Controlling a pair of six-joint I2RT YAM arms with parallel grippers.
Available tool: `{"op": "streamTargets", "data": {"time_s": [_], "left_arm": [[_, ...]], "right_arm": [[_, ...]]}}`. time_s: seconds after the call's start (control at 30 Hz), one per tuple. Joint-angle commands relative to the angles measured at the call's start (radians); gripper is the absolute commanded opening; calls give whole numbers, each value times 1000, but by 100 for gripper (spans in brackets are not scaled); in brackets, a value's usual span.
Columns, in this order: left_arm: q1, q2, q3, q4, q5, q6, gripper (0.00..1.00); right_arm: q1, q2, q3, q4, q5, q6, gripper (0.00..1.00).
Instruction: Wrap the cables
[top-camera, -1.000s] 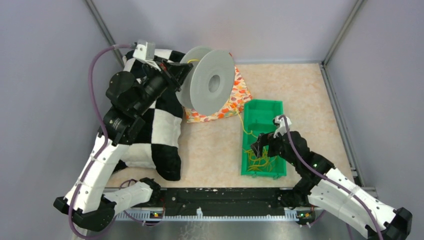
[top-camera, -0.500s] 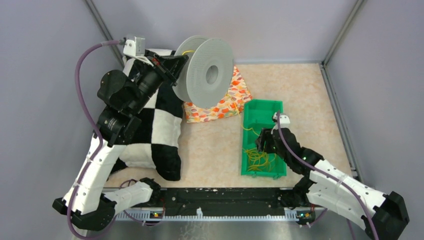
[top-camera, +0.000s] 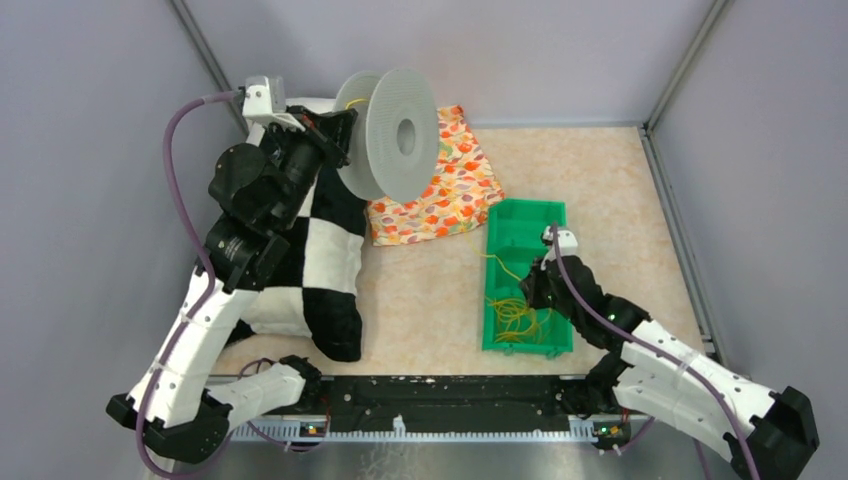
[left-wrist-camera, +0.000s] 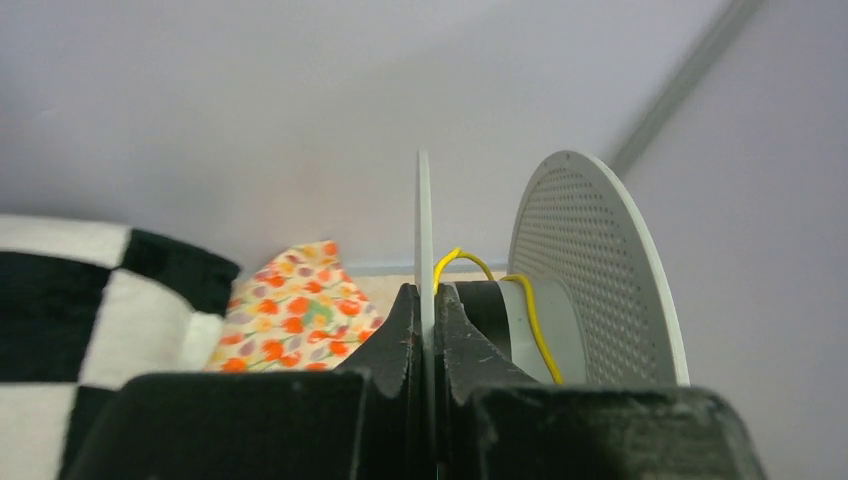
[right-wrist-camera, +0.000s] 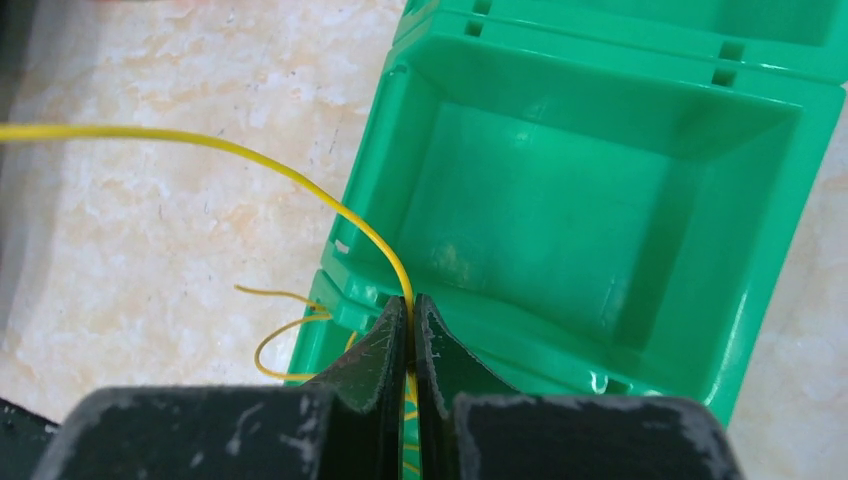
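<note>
Thin yellow cables (top-camera: 515, 317) lie in loose loops in the near compartment of a green bin (top-camera: 527, 222). My right gripper (top-camera: 537, 285) is over the bin and shut on one yellow strand (right-wrist-camera: 300, 180), which runs out to the left between the fingertips (right-wrist-camera: 411, 303). My left gripper (top-camera: 340, 128) is raised at the back left and shut on the near flange (left-wrist-camera: 424, 230) of a grey perforated spool (top-camera: 392, 135). A turn of yellow cable (left-wrist-camera: 530, 310) lies around the spool's hub.
A black-and-white checked cushion (top-camera: 320, 262) lies under the left arm. A floral cloth (top-camera: 445, 195) lies beneath the spool. Grey walls close the back and sides. The bin's far compartment (right-wrist-camera: 590, 190) holds nothing.
My left gripper has carried the spool up and to the left and turned it. My right gripper has shifted slightly toward the bin's middle with the strand in it.
</note>
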Motion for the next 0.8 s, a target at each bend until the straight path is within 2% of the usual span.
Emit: {"op": "streamTargets", "data": {"time_s": [0.0, 0.03, 0.1, 0.23, 0.3, 0.37, 0.53, 0.6, 0.77], "left_arm": [[13, 26, 29, -4, -429, -27, 0], [20, 51, 49, -64, -515, -37, 0], [50, 82, 53, -141, -589, -84, 0], [110, 79, -47, -162, -568, -209, 0], [146, 64, -109, -109, -488, -249, 0], [160, 65, -146, -68, -454, -281, 0], [171, 174, -82, -70, -433, -320, 0], [172, 211, -69, -21, -399, -300, 0], [172, 274, -84, 78, -390, -317, 0]], "right_arm": [[-2, -56, 122, -108, -19, -29, 0], [-2, -62, 155, -152, 11, -25, 0], [-2, -69, 235, -244, 87, -11, 0], [-1, -85, 398, -382, 196, -17, 0], [-1, -88, 444, -408, 198, -50, 0], [-1, -76, 477, -416, 130, -100, 0], [-1, 7, 527, -481, -74, -122, 0], [0, 31, 538, -489, -159, -121, 0], [1, -7, 573, -461, -338, -152, 0]]}}
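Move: My left hand already grips the spool by its flange, with the hub some 4 cm ahead and 7 cm right. The checkered pillow lies about 10 cm ahead, 24 cm left and 44 cm below, the floral cloth 35 cm ahead, 13 cm right and 51 cm down. My right hand already pinches the cable. From it the spool is roughly 12 cm ahead, 29 cm left and 42 cm up, the cable pile 4 cm back, 1 cm left and 9 cm below, and the green crate's middle 11 cm ahead, 2 cm right and 8 cm down. I swing the spool down some 18 cm with my left hand while carrying it forward and left over the pillow's right side, easing back right near the end, and I tip the fingers down and turn them counter-clockwise, each about 30 degrees. With my right hand I keep the cable pinched and draw it up about 15 cm from the crate, then sink a little and drift back and left. ##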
